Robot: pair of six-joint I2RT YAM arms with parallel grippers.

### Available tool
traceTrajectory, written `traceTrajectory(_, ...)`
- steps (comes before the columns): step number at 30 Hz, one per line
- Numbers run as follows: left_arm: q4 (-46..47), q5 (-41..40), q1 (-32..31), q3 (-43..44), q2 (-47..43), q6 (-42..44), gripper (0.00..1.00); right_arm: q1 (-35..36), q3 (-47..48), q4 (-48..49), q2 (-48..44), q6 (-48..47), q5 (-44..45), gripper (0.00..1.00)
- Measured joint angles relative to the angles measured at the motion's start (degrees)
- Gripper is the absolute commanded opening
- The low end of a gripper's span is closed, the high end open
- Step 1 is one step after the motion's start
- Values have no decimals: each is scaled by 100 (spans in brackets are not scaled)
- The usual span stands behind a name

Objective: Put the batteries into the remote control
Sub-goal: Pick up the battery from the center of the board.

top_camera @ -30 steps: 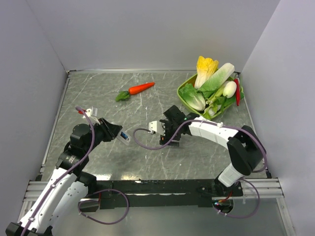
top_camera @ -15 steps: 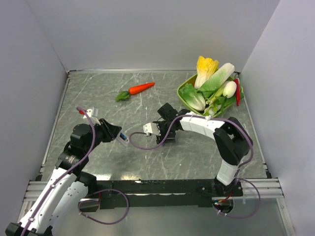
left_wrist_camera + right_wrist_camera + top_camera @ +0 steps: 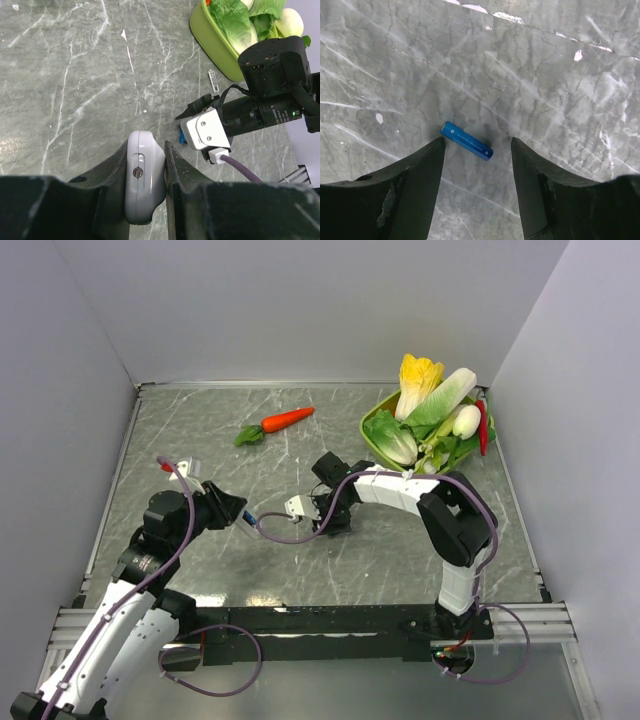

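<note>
My left gripper (image 3: 145,146) is shut on the remote control (image 3: 144,180), a white-grey bar held edge-on between the fingers. From above, that gripper (image 3: 232,510) hovers over the left middle of the table with the remote's end (image 3: 245,518) sticking out. One blue battery (image 3: 466,140) lies flat on the marble. My right gripper (image 3: 477,145) stands open over it; the battery sits between the fingertips, close to the left one and untouched. The same battery (image 3: 183,137) peeks out under the right wrist's white camera block (image 3: 206,131). The right gripper (image 3: 320,518) points down, just right of the left one.
A green bowl (image 3: 372,440) of vegetables stands at the back right, its rim (image 3: 215,47) close behind the right wrist. An orange carrot (image 3: 287,419) lies at the back centre. A small white strip (image 3: 213,80) lies by the bowl. Grey walls close in three sides.
The right arm has swung left toward the left gripper and lowered over the battery, its jaws narrowing. The left gripper and remote have stayed put.
</note>
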Motion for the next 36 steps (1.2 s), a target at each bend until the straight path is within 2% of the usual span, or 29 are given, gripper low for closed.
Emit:
traceTrajectory(1, 0, 0, 0, 0, 2, 0, 1, 9, 17, -15, 13, -7, 0, 52)
traceTrajectory(3, 2, 2, 0, 0, 31, 0, 1, 24, 31, -74, 26, -7, -11, 46)
traceTrajectory(4, 2, 2, 0, 0, 33, 0, 1, 31, 42, -120, 28, -2, -17, 35)
traceTrajectory(6, 2, 2, 0, 0, 37, 0, 1, 39, 68, -212, 61, -4, -59, 25)
traceTrajectory(7, 2, 4, 0, 0, 37, -2, 1, 44, 96, -273, 90, 13, -90, 14)
traceTrajectory(13, 4, 2, 0, 0, 31, -2, 1, 52, 251, -422, 179, 127, -142, 1)
traceTrajectory(19, 114, 35, 0, -28, 15, -120, 1, 50, 249, -466, 177, 527, -164, 0)
traceTrajectory(28, 883, 157, 0, -599, 42, -623, 1, 52, -332, -291, -302, 1971, -68, 0)
traceTrajectory(36, 1700, 216, 0, -1069, 404, -1196, 1, 55, -754, 37, -756, 3401, 317, 0)
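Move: The blue battery in the middle of the table lies almost between the right gripper's open tips, about 1 cm back of the hand point, level sideways and 1 cm below. A small white strip lies some 10 cm ahead and 11 cm right of that hand. The remote in the left gripper hangs about 17 cm left, 4 cm back and 17 cm above it. From the left hand the battery is roughly 19 cm right, 2 cm ahead and 19 cm below. Close the right gripper down at table level, easing back about 1 cm, so the fingertips pinch the battery by one end. Keeping that grip, draw the hand on back and to the right, barely rising, while twisting it some 30 degrees clockwise. Late on, lower the left gripper about 3.5 cm with its held remote, drifting right and rolling slightly. ##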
